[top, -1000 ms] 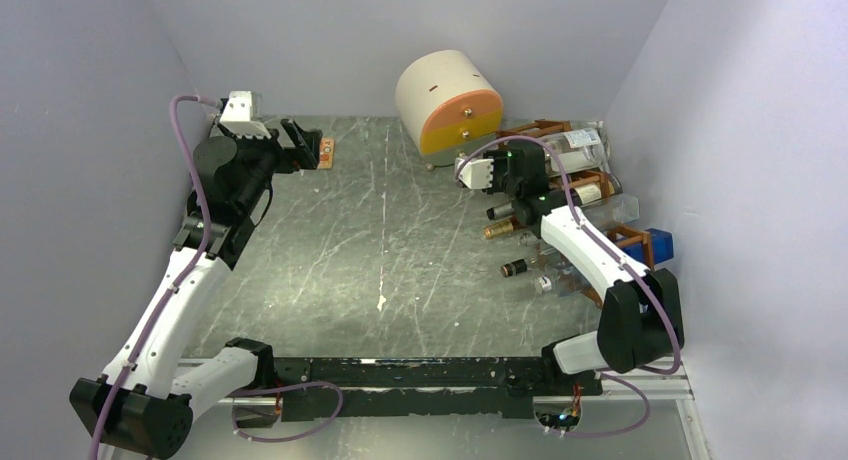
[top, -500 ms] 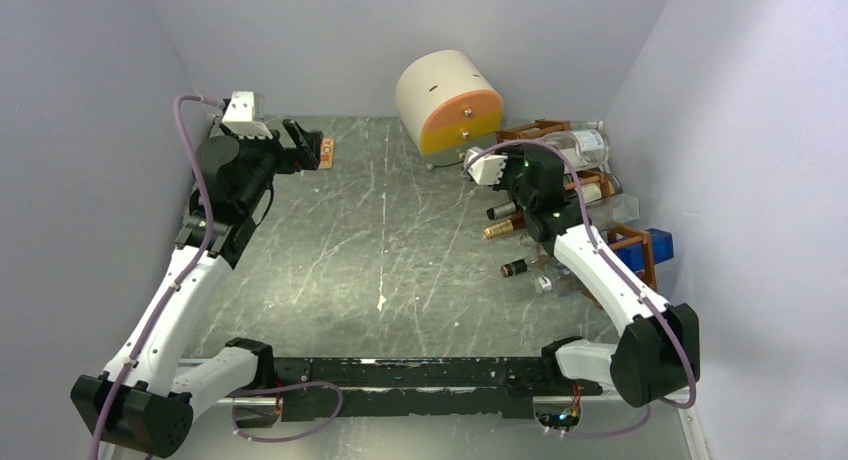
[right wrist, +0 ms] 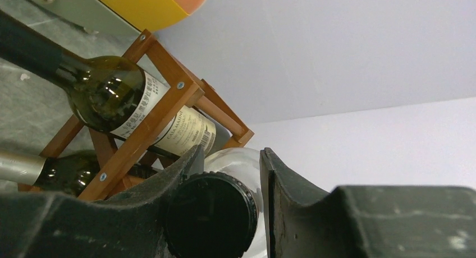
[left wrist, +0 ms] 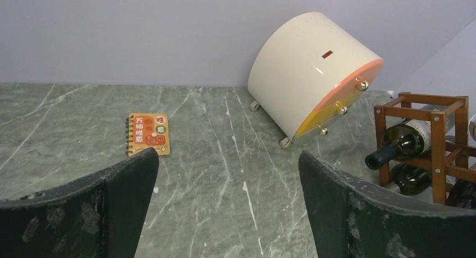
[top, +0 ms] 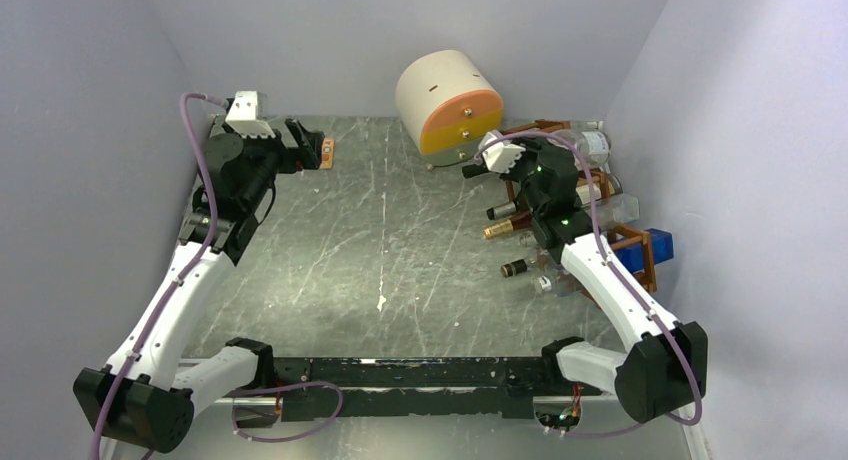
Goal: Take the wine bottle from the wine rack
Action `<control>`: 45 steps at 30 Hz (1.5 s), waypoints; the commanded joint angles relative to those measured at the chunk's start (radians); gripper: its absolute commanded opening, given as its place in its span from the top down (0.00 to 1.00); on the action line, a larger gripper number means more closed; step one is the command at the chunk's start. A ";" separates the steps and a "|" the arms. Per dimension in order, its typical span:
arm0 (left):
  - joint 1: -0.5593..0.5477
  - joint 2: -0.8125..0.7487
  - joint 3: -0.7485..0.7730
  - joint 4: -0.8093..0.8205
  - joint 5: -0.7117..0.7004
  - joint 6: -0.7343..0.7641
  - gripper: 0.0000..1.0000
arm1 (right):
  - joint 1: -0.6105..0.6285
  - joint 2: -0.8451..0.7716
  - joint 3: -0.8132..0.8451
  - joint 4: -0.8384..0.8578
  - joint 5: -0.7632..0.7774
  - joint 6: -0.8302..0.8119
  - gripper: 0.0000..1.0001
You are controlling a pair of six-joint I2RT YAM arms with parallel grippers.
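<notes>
The wine rack, a reddish-brown wooden lattice, stands at the right wall with several bottles lying in its cells. My right gripper is raised above its top. In the right wrist view my right gripper is shut around the black cap of a clear glass wine bottle that is being lifted off the wine rack. A green labelled bottle lies in the cell just beside it. My left gripper hangs open far to the left over the table, and nothing is between its fingers.
A cream cylinder cabinet with an orange front stands at the back, close to the rack. A small orange notebook lies at the back left. Bottle necks stick out of the rack toward the table's middle. A blue box sits behind the rack.
My right arm has risen, and its jaws have stayed shut around the clear bottle's cap. The left arm has barely shifted.
</notes>
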State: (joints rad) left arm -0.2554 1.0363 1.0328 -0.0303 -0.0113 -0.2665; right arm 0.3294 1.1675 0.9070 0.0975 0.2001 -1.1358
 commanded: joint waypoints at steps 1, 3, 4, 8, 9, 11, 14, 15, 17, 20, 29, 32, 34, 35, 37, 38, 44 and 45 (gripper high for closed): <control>-0.006 0.009 0.001 0.016 -0.003 0.004 0.02 | 0.002 -0.046 0.046 0.077 -0.008 0.096 1.00; -0.007 0.009 -0.006 0.025 0.000 0.005 0.02 | 0.002 -0.051 0.047 0.085 0.001 0.112 1.00; -0.007 0.011 -0.009 0.028 -0.003 0.006 0.02 | 0.002 -0.053 0.048 0.090 0.007 0.123 1.00; -0.007 0.024 0.003 0.012 -0.009 0.010 0.02 | 0.002 -0.051 0.055 0.110 0.010 0.163 1.00; -0.007 0.025 0.005 0.009 -0.009 0.010 0.02 | 0.001 -0.045 0.063 0.106 0.010 0.170 1.00; -0.007 0.022 0.001 0.013 -0.012 0.012 0.02 | 0.002 -0.032 0.080 0.095 0.021 0.181 1.00; -0.007 0.018 -0.002 0.017 -0.014 0.013 0.02 | 0.002 -0.036 0.090 0.101 0.041 0.206 1.00; -0.007 0.018 -0.002 0.018 -0.015 0.013 0.02 | 0.003 -0.040 0.090 0.099 0.046 0.221 1.00; -0.007 0.021 -0.001 0.015 -0.012 0.013 0.02 | 0.002 -0.046 0.139 0.079 0.060 0.254 1.00; -0.007 0.025 0.001 0.015 -0.009 0.012 0.02 | 0.002 -0.053 0.177 0.056 0.080 0.297 1.00; -0.006 0.033 0.003 0.010 -0.004 0.010 0.02 | 0.002 -0.073 0.261 0.025 0.088 0.421 1.00; -0.006 0.033 0.003 0.010 -0.006 0.011 0.02 | 0.002 -0.061 0.293 0.009 0.088 0.465 1.00; -0.006 0.035 0.005 0.007 -0.008 0.011 0.02 | 0.002 -0.048 0.318 -0.006 0.086 0.494 1.00; -0.006 0.034 0.007 0.006 -0.009 0.012 0.02 | 0.002 -0.042 0.331 -0.011 0.090 0.509 1.00; -0.007 0.032 0.006 0.007 -0.009 0.011 0.02 | 0.002 -0.030 0.356 -0.017 0.099 0.532 1.00; -0.006 0.031 0.006 0.007 -0.008 0.012 0.02 | 0.002 -0.023 0.372 -0.024 0.105 0.535 1.00; -0.005 0.033 0.010 0.002 -0.009 0.012 0.02 | 0.004 0.023 0.507 -0.067 0.145 0.545 1.00; -0.006 0.033 0.011 0.000 -0.011 0.011 0.02 | 0.004 0.031 0.537 -0.080 0.144 0.557 1.00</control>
State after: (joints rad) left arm -0.2562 1.0698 1.0328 -0.0349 -0.0143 -0.2657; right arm 0.3347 1.2091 1.2903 -0.1040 0.3080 -0.5564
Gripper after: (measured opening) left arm 0.982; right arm 0.402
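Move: The clear wine bottle is already held by its capped neck in the right fingers, its middle about 10 cm to the hand's right, 3 cm ahead and 5 cm lower. The dark bottle lies in the rack some 6 cm ahead, 4 cm left and 12 cm below; the drawer box is roughly 14 cm ahead, 17 cm left and 14 cm below. From the left hand the held bottle is about 58 cm right, 5 cm ahead and 8 cm below. Still gripping the bottle just behind its cap, the right hand draws the neck up by about 10 cm over the rack, slowly at first and quicker in the second half. Meanwhile the wrist rolls some 35 degrees, its left side coming up, so the body end to the right is tipped downward; the fingers keep their hold. ##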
